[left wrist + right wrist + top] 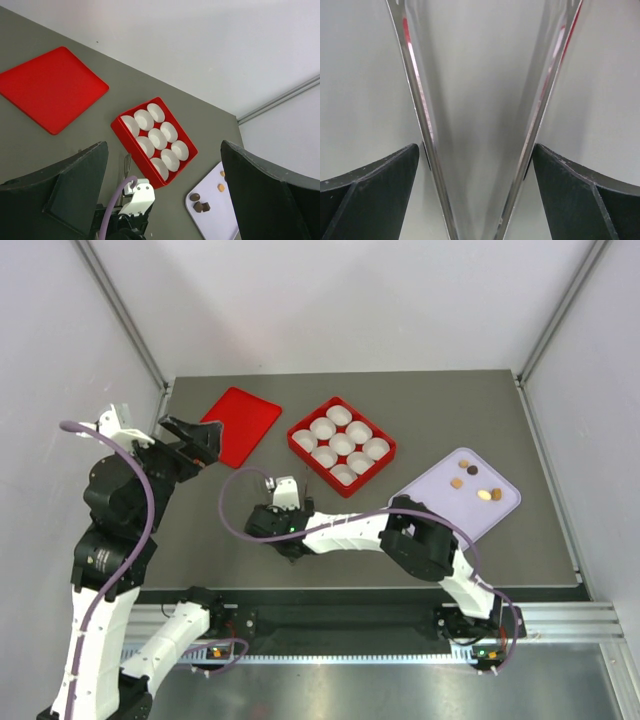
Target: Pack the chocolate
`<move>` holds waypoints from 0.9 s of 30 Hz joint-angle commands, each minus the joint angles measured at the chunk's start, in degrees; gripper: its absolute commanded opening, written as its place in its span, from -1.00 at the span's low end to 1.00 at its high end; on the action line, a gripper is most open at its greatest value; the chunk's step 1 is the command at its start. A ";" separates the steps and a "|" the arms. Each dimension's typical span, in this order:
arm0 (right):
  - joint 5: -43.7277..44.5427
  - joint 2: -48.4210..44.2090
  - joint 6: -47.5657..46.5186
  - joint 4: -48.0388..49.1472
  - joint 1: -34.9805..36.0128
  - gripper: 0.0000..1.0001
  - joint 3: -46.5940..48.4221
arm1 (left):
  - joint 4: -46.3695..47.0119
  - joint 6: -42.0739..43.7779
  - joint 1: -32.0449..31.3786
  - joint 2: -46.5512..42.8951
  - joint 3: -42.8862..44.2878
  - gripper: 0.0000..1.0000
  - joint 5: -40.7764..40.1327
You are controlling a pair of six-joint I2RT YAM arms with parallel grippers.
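Note:
The chocolate (478, 483) lies as several small dark and tan pieces on a lilac tray (470, 512) at the right; it shows also in the left wrist view (200, 205). A red box (315, 468) holds several empty white paper cups. Metal tongs (126, 165) lie on the table just left of the box. My right gripper (475, 150) is low over them, open, its fingers (380, 195) outside the two steel arms (420, 115) and close to them. My left gripper (205, 440) hangs open and empty above the table's left side, near the red lid (238, 425).
The red lid (50, 87) lies flat at the back left. The box (131, 145) stands mid-table and the tray (220, 222) sits to its right. The right arm stretches across the table's front half. White walls with metal rails close in the sides and back.

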 commanded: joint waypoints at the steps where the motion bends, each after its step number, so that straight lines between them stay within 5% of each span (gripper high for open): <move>1: -1.20 1.75 -0.84 3.11 -0.77 0.89 1.59 | 3.95 1.59 0.24 0.25 -1.00 0.98 0.88; 12: -3.66 -5.70 -6.80 2.94 -0.95 0.29 -2.54 | 2.99 4.84 0.24 0.95 -0.66 0.98 3.34; 20: -12.97 -31.89 -16.48 -0.83 -1.03 0.12 -13.43 | -2.03 8.88 0.24 3.24 3.75 0.98 7.30; 27: -13.77 -51.91 -18.50 -14.97 -3.84 0.09 -14.06 | -0.98 9.06 0.24 3.77 -1.70 0.97 16.15</move>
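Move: The tongs lie right at the right hand, practically level with its point, perhaps 1 cm below and 1 cm left: legs spreading forward between the wide-open fingers, hinge end some 10 cm back. The red box is about 17 cm ahead of this hand and 12 cm to its right, the red lid about 22 cm ahead and 16 cm to its left. From the left hand, the tongs lie about 13 cm right, roughly level fore-and-aft, some 40 cm below. Close the right fingers partway on the outer sides of the tongs' legs, holding nearly still at table height, then lift fast, some 23 cm up, carrying right by almost 10 cm and a little back while turning about 15 degrees counter-clockwise. Ease the open, empty left hand about 3 cm right and down, swinging roughly 10 degrees clockwise. ##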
